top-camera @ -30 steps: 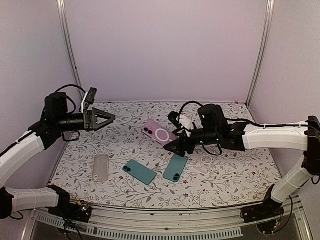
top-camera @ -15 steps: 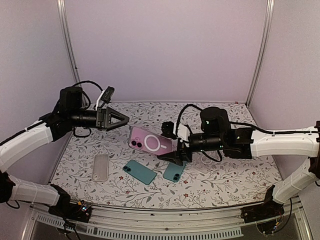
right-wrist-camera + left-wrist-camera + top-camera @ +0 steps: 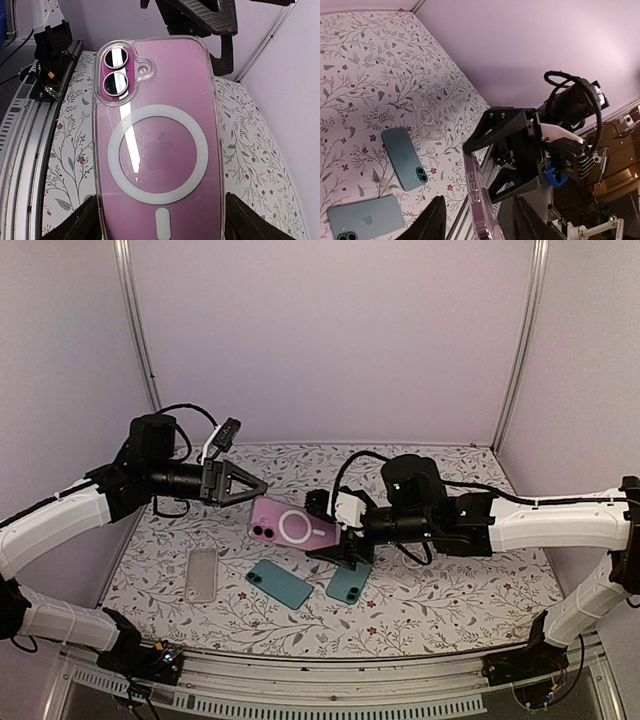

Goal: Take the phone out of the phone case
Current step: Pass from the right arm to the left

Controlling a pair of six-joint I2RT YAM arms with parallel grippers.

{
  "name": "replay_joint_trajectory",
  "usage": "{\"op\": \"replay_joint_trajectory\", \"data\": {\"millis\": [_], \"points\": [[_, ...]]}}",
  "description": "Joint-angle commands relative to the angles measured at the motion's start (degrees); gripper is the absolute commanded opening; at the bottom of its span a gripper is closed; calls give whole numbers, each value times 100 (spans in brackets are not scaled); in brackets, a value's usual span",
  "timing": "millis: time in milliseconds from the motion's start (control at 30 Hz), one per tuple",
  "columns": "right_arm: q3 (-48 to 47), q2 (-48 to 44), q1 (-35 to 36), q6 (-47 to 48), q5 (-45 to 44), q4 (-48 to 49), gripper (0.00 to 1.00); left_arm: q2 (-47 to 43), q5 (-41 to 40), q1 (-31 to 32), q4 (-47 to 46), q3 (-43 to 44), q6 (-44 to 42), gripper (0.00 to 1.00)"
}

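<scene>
A pink phone in a clear phone case with a white ring is held above the table, camera end toward the left arm. My right gripper is shut across the case's lower sides, with one dark finger showing on each flank. My left gripper is at the phone's camera end. In the left wrist view the case's side edge runs between its fingers with a gap on both sides, so the left gripper is open and touches nothing.
Two teal phones lie face down on the floral table under the held phone. An empty clear case lies at the left. Another clear case with a ring lies near the right arm.
The right gripper has lifted the cased phone off the table and carried it left. The left gripper has moved right to the phone's camera end, and its jaws have narrowed.
</scene>
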State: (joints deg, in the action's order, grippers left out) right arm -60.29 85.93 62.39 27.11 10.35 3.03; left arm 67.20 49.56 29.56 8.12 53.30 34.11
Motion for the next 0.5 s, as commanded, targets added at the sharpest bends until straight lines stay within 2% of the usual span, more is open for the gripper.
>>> {"op": "replay_joint_trajectory", "data": {"millis": [0,100,300,467], "points": [[-363,57,53,110,-356,97,0,21,-8,132,147,138,-96,45],[-430,114,62,164,-490,39,0,20,-61,168,220,134,-99,39],[-479,152,97,231,-665,22,0,70,-278,235,420,192,-215,34],[-483,145,131,268,-838,75,0,147,-424,245,528,220,-264,15]]}}
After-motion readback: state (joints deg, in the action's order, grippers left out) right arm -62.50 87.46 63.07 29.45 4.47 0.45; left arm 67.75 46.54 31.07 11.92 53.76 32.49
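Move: The cased pink phone's middle lies about 4 cm back, 7 to the right and 5 below the left hand; from the right hand, which holds it, 1 cm ahead, 5 left, 2 below. The left gripper is some 5 cm ahead, 12 left and 3 above the right hand. On the table, some 28 cm below the left hand, the left teal phone lies 3 cm back, 0 sideways, the right teal phone 2 back, 17 right. The cased pink phone, still gripped at its right end by the right hand, is fed forward about 1.5 cm towards the left gripper, with a slight clockwise turn. Meanwhile the left hand sinks about 1.5 cm onto the phone's far left corner and its half-open fingers close most of the way, one over each face; firm contact can't be made out. ##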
